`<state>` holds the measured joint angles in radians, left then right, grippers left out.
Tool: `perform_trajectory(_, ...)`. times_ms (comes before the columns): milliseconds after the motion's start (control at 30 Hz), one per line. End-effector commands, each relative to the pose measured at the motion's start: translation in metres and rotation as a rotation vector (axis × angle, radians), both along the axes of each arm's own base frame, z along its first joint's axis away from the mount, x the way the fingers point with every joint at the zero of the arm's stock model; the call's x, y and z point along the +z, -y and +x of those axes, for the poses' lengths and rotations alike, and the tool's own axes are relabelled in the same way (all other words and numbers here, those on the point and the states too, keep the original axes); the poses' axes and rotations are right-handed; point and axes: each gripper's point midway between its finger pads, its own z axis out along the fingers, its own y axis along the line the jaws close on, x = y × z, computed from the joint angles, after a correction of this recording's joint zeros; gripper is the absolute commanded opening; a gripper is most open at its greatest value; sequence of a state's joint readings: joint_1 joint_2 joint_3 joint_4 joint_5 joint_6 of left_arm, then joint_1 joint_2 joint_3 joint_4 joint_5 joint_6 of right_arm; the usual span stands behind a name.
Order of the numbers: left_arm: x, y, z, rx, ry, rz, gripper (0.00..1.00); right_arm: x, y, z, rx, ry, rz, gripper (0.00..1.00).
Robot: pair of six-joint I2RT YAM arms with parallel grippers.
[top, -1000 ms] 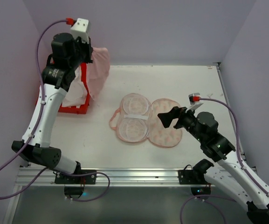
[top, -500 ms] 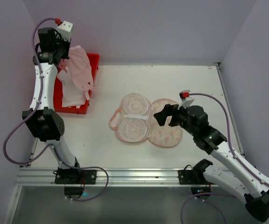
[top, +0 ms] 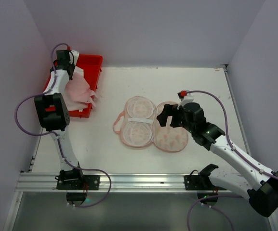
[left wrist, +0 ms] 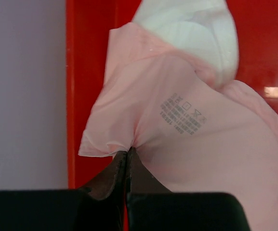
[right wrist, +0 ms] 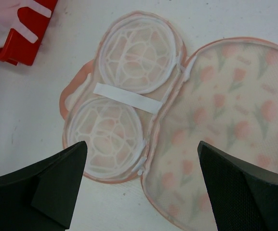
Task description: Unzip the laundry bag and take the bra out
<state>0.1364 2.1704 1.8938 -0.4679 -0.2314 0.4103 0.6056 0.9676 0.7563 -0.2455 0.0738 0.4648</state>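
Note:
The laundry bag (top: 151, 124) lies unzipped and spread flat mid-table. Its left half shows two white mesh domes (right wrist: 124, 96); its right half is a floral panel (right wrist: 225, 115). My right gripper (top: 165, 115) hovers over the seam between the halves, jaws wide open and empty (right wrist: 141, 144). The pale pink bra (top: 81, 89) lies draped in the red tray (top: 94, 61) at the far left. My left gripper (top: 66, 71) is shut, pinching a fold of the bra (left wrist: 187, 144) over the inside of the tray, tips together (left wrist: 127, 151).
A white garment (left wrist: 191, 24) lies under the bra in the tray. The tray sits against the left wall of the enclosure. A raised rail runs along the table's right edge (top: 235, 106).
My left arm has swung left and down, lowering the bra from above the tray into it. My right gripper has moved a little further over the bag.

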Motion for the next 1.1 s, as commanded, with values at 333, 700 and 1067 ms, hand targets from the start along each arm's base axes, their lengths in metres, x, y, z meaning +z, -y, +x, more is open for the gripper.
perform_trajectory(333,0.048,-0.055,0.042,0.141,0.220,0.289,0.01,0.001,0.014,0.013,-0.121,-0.070,-0.018,0.99)
perform_trajectory(700,0.058,-0.018,0.037,0.091,0.266,0.239,0.76,-0.048,0.063,0.025,-0.388,-0.305,-0.041,0.99)
perform_trajectory(1067,0.142,0.065,-0.040,0.129,0.397,-0.222,1.00,-0.107,0.102,0.033,-0.641,-0.565,0.018,0.99)
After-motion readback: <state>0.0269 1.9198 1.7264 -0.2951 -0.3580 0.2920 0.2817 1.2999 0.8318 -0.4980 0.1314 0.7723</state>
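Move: The left hand, pinching the pink garment's corner, is already inside the red tray, whose middle lies about 6 cm back, 6 cm right and 6 cm below; the white cloth is some 10 cm back and 8 cm right, under the garment. From the open right hand, the laundry bag's printed flap lies about 3 cm ahead, 4 cm right and 18 cm down; the bag's banded half is roughly 6 cm ahead, 13 cm left. Left hand nudges left, releases garment, rises 10 cm rightward; right hand, open, sinks 10 cm rightward towards flap. ##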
